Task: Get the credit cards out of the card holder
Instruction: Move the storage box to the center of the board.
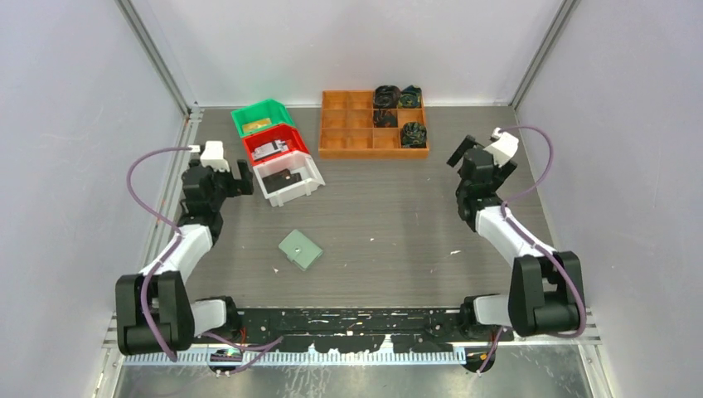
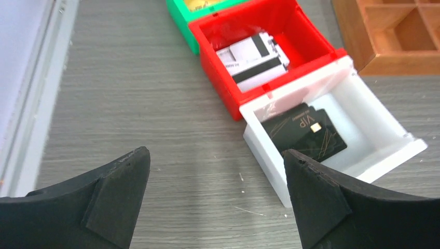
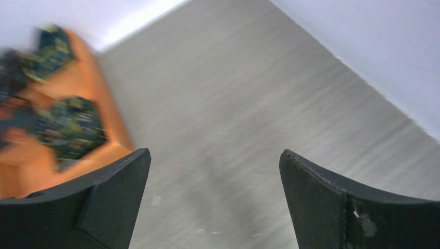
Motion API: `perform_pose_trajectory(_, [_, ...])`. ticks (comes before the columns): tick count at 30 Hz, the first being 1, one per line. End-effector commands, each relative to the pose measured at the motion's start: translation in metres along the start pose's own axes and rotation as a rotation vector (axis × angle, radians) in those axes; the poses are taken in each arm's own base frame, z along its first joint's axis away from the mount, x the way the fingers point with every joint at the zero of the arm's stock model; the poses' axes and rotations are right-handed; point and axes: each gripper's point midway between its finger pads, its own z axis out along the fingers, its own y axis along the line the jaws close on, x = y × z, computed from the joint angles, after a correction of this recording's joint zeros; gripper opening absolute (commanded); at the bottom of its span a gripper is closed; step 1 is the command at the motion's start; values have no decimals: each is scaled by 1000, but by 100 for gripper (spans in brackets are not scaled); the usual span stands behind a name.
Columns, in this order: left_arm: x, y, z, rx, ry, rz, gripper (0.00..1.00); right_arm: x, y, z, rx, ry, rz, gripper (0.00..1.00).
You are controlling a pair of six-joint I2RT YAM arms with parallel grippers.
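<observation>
The card holder (image 1: 300, 249), a flat sage-green wallet, lies folded shut on the table between the two arms and appears in neither wrist view. Credit cards lie in the bins: black ones (image 2: 306, 129) in the white bin (image 2: 270, 150), silvery-white ones (image 2: 254, 57) in the red bin (image 2: 218, 78), and a gold-tan one (image 1: 257, 126) in the green bin (image 1: 267, 112). My left gripper (image 2: 214, 153) hovers open just left of the white bin, holding nothing. At the right side my right gripper (image 3: 214, 153) is open and empty over bare table.
An orange compartment tray (image 1: 348, 124) with dark fabric bundles (image 1: 398, 97) stands at the back, and it shows blurred at the left of the right wrist view. White walls and metal rails enclose the table on three sides.
</observation>
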Motion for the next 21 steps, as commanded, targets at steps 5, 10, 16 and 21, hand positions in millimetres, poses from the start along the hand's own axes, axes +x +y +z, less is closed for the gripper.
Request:
perform_pose_trajectory(5, [-13,-6,-40,98,241,-55,100,-41,23,-35,-46,54,607,99])
perform_pose_trajectory(10, [-35,-4,-45,96,320,-81,100,-27,80,-54,-238,240,362,99])
perform_pose_trajectory(16, [-34,-5,-23,81,433,-217,100,3,124,-89,-311,320,116,100])
perform_pose_trajectory(21, [-32,-8,9,43,484,-294,100,34,161,-128,-419,401,-69,99])
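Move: The white storage box lies about 11 cm to the left gripper's right and 5 cm ahead, its middle some 11 cm lower. The red box is about 16 cm ahead and 6 cm right of that gripper, and the card holder 16 cm back and 17 cm right. From the right gripper the white box is some 51 cm left and 5 cm ahead, 12 cm down, with the orange organizer about 27 cm left and 20 cm ahead. Lift the right gripper about 4 cm, then sweep it some 18 cm left towards the white box, along the near side of the organizer, rolling its left side up and swinging the fingers counter-clockwise. Keep the left gripper beside the white box: raise it 5 cm, let it sink by half, and tip it down about 25 degrees. Both stay open, touching nothing. ##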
